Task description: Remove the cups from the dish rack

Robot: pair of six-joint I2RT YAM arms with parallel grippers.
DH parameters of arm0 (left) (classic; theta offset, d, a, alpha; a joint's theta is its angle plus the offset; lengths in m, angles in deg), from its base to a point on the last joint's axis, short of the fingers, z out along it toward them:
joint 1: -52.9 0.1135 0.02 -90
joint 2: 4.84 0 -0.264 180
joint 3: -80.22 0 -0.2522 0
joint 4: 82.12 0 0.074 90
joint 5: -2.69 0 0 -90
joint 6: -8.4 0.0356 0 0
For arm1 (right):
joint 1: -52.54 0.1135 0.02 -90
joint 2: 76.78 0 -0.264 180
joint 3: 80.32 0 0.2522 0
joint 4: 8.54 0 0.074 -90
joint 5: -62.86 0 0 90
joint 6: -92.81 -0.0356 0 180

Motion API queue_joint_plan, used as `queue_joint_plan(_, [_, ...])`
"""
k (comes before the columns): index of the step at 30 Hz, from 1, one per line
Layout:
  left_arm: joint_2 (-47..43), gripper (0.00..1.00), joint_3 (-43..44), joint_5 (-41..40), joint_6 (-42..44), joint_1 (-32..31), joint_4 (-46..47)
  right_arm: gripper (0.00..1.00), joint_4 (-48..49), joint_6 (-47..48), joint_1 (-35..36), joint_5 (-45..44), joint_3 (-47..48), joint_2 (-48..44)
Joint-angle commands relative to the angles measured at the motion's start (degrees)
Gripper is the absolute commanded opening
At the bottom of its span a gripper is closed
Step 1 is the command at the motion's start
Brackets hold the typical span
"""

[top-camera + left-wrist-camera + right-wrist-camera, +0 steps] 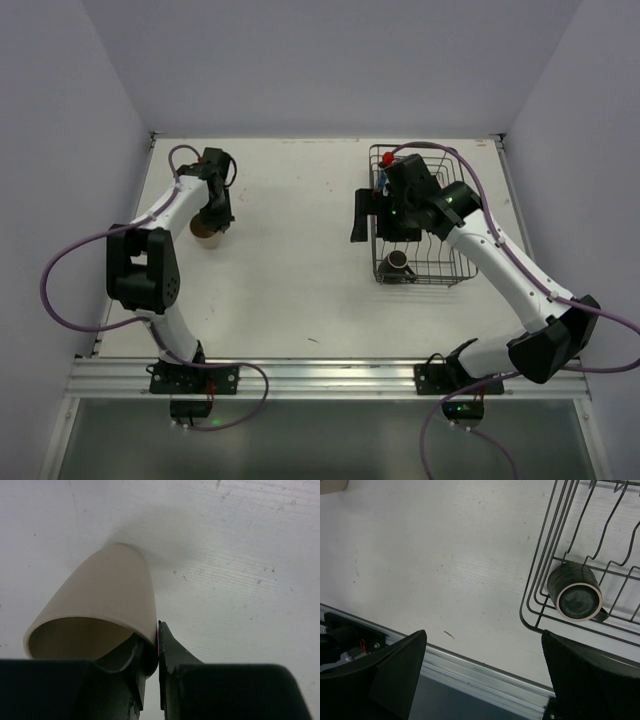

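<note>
A cream-beige cup (105, 595) stands on the table at the far left (205, 232). My left gripper (159, 645) is shut on its rim, one finger inside and one outside the wall. The dark wire dish rack (455, 270) sits at the back right. In its near left corner a dark brown mug (575, 592) stands upside down, base toward the camera (397, 262). My right gripper (484, 635) hangs open above the rack's left edge (380, 215), holding nothing. My right arm hides most of the rack's far half, where a bit of red (388, 158) and a bit of blue (380, 182) show.
The metal rail (470, 667) runs along the table's near edge below my right gripper. White walls close in the table on three sides. Bare tabletop (290, 230) lies between the cream cup and the rack.
</note>
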Motion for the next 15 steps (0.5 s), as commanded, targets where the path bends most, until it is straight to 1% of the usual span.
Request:
queue_joint_plan(1, [0.8,0.18,1.0,1.2,1.4,0.8,1.1,0.99,0.4,1.0,-0.2,-1.1,-0.4,-1.6])
queue_joint_plan(3, [0.5,0.23,0.7,0.2,1.1,1.2,1.2,0.99,0.1,1.0,-0.2,-2.1,-0.9,-1.7])
queue_joint_plan(4, [-0.2,0.33,0.6,-0.5,0.7,1.5,1.1,0.99,-0.1,0.9,-0.2,-2.3,-1.0,-1.8])
queue_joint_plan(5, [-0.5,0.39,0.8,-1.9,0.5,1.6,1.0,0.99,-0.5,0.8,-0.2,-3.8,-1.4,-1.7])
queue_joint_plan(6, [-1.0,0.46,0.9,-2.6,0.1,2.0,0.7,0.99,-1.3,0.6,-0.2,-6.1,-1.6,-1.6])
queue_joint_plan(11, [-3.8,0.5,2.8,-5.5,-0.2,3.1,-0.8,0.99,-3.6,-0.7,-0.2,-13.7,-3.9,-0.9])
queue_joint_plan(12, [-4.4,0.53,3.2,-5.4,-0.2,3.2,-1.0,0.99,-3.8,-1.0,-0.2,-14.3,-4.5,-1.0])
queue_joint_plan(15, [-6.1,0.57,4.0,-5.1,-0.2,3.3,-1.5,0.99,-3.8,-0.9,-0.3,-16.3,-6.4,-1.5])
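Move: The beige cup stands on the table with its right wall still between the left hand's barely parted fingers; its middle is some 4 cm left of that hand and about 4 cm below. For the right hand, the black mug in the rack's near left corner lies level fore and aft, roughly 4 cm right and 17 cm below. From that hand, the clear glass is about 16 cm ahead and 3 cm right, the pink cup 16 cm ahead and 11 cm right, both as low. The left fingers let go of the beige cup's right wall, spreading to a bit over half open, one over the mouth and one beside the outer wall, while the hand shifts about 3 cm left and then starts to rise. The wide-open right hand heads right and down towards the black mug, about 5 cm in all and gathering speed, rolling some 10 degrees so its fingers point straighter down. ##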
